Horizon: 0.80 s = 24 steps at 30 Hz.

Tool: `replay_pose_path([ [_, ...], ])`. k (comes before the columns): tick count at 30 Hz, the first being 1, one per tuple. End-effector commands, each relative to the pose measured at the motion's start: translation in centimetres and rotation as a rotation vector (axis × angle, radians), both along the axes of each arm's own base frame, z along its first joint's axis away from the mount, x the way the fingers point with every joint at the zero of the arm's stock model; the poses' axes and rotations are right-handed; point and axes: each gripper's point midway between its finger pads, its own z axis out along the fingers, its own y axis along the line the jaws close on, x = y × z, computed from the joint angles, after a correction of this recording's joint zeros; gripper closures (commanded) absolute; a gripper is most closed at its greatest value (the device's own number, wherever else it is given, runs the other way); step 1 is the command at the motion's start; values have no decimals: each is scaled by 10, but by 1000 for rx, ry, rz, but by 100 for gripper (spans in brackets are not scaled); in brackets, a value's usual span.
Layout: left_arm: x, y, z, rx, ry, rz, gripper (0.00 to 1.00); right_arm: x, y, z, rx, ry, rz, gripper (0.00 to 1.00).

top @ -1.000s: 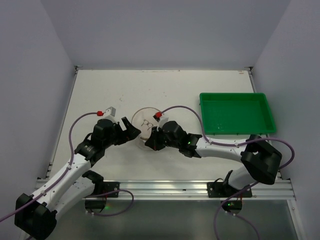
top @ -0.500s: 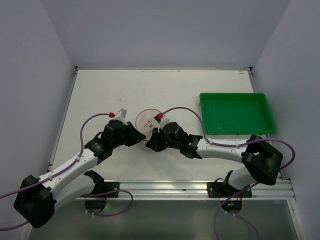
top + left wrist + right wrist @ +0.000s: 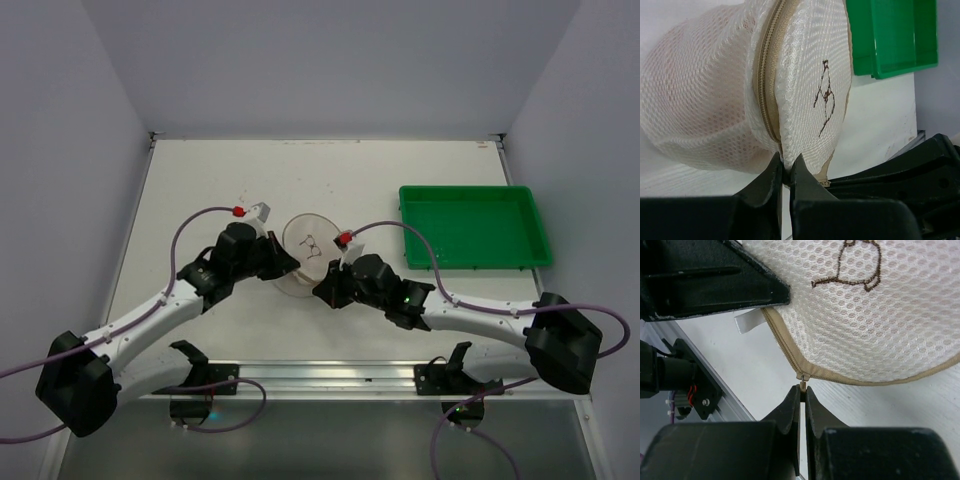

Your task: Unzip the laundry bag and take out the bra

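Observation:
The laundry bag (image 3: 308,250) is a round white mesh pouch with a beige zip (image 3: 765,85) and a dark bra sketch (image 3: 825,97) on its flat face. It sits between both grippers, mid table. My left gripper (image 3: 283,268) is at its left side, shut on the mesh edge beside the zip (image 3: 786,162). At the bag's near side, my right gripper (image 3: 325,290) is shut on the small zip pull (image 3: 803,385), with the slider just above its fingertips (image 3: 803,390). The zip looks closed along the rim that shows. The bra is hidden inside the bag (image 3: 880,330).
A green rectangular tray (image 3: 470,225) stands at the right of the table, also seen in the left wrist view (image 3: 890,30). A white label tab (image 3: 747,322) sticks out of the bag's rim. The metal rail (image 3: 330,375) runs along the near edge.
My left gripper has moved right to the bag and shut on its edge. The bag and my right gripper, still holding the zip pull, have shifted slightly right.

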Motion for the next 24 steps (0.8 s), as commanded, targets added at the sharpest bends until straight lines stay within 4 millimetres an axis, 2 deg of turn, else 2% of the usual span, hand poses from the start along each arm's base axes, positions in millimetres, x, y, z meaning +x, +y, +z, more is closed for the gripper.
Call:
replay_pose_path([
  [1, 37, 20, 13, 161, -147, 14, 100, -7, -9, -7, -28, 3, 11, 100],
  [4, 51, 22, 14, 199, -178, -23, 100, -10, -6, -5, -22, 4, 20, 100],
  [7, 75, 30, 23, 230, -223, -14, 100, -12, -2, -1, -6, 5, 26, 100],
  [10, 90, 30, 30, 262, -258, -23, 93, -13, 4, 5, 12, 7, 32, 100],
  [13, 93, 25, 32, 249, -255, -34, 84, -9, 12, 9, 26, 6, 31, 100],
  [16, 85, 24, 29, 219, -229, -32, 69, -3, 20, 14, 37, 6, 19, 100],
  [19, 72, 36, 19, 241, -159, 9, 43, 2, 31, 16, 51, 11, 17, 100],
  [20, 66, 44, 11, 269, -120, 28, 25, 3, 34, 12, 45, 18, 19, 100],
  [21, 61, 48, 14, 266, -118, 42, 18, 4, 36, 12, 45, 22, 19, 100],
  [23, 48, 57, 5, 270, -67, 84, 4, 5, 43, 12, 48, 26, 24, 100],
  [24, 40, 61, 9, 240, -63, 111, 2, 7, 45, 14, 51, 26, 22, 100],
])
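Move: The left gripper is already shut on the zipper edge of the laundry bag's lid. The lid's middle lies about 4 cm ahead of it and 2 cm to its right, roughly level. The zipper pull, pinched in the right fingers, is some 4 cm back and 3 cm right of the left hand. From the right gripper the lid's middle is about 8 cm ahead and 1 cm left. The green tray stands some 32 cm right of the left hand, 9 cm ahead and 10 cm lower. Draw the left gripper forward about 5 cm, away from the zipper pull, keeping its pinch on the zipper edge for the first stretch and rolling the wrist some 15 degrees so its left side rises. Then open wide to let go and swing some 3 cm left, clear of the bag. Hold the zipper pull pinched in the right gripper throughout, nearly still, then carry it about 2.5 cm left at the end. ##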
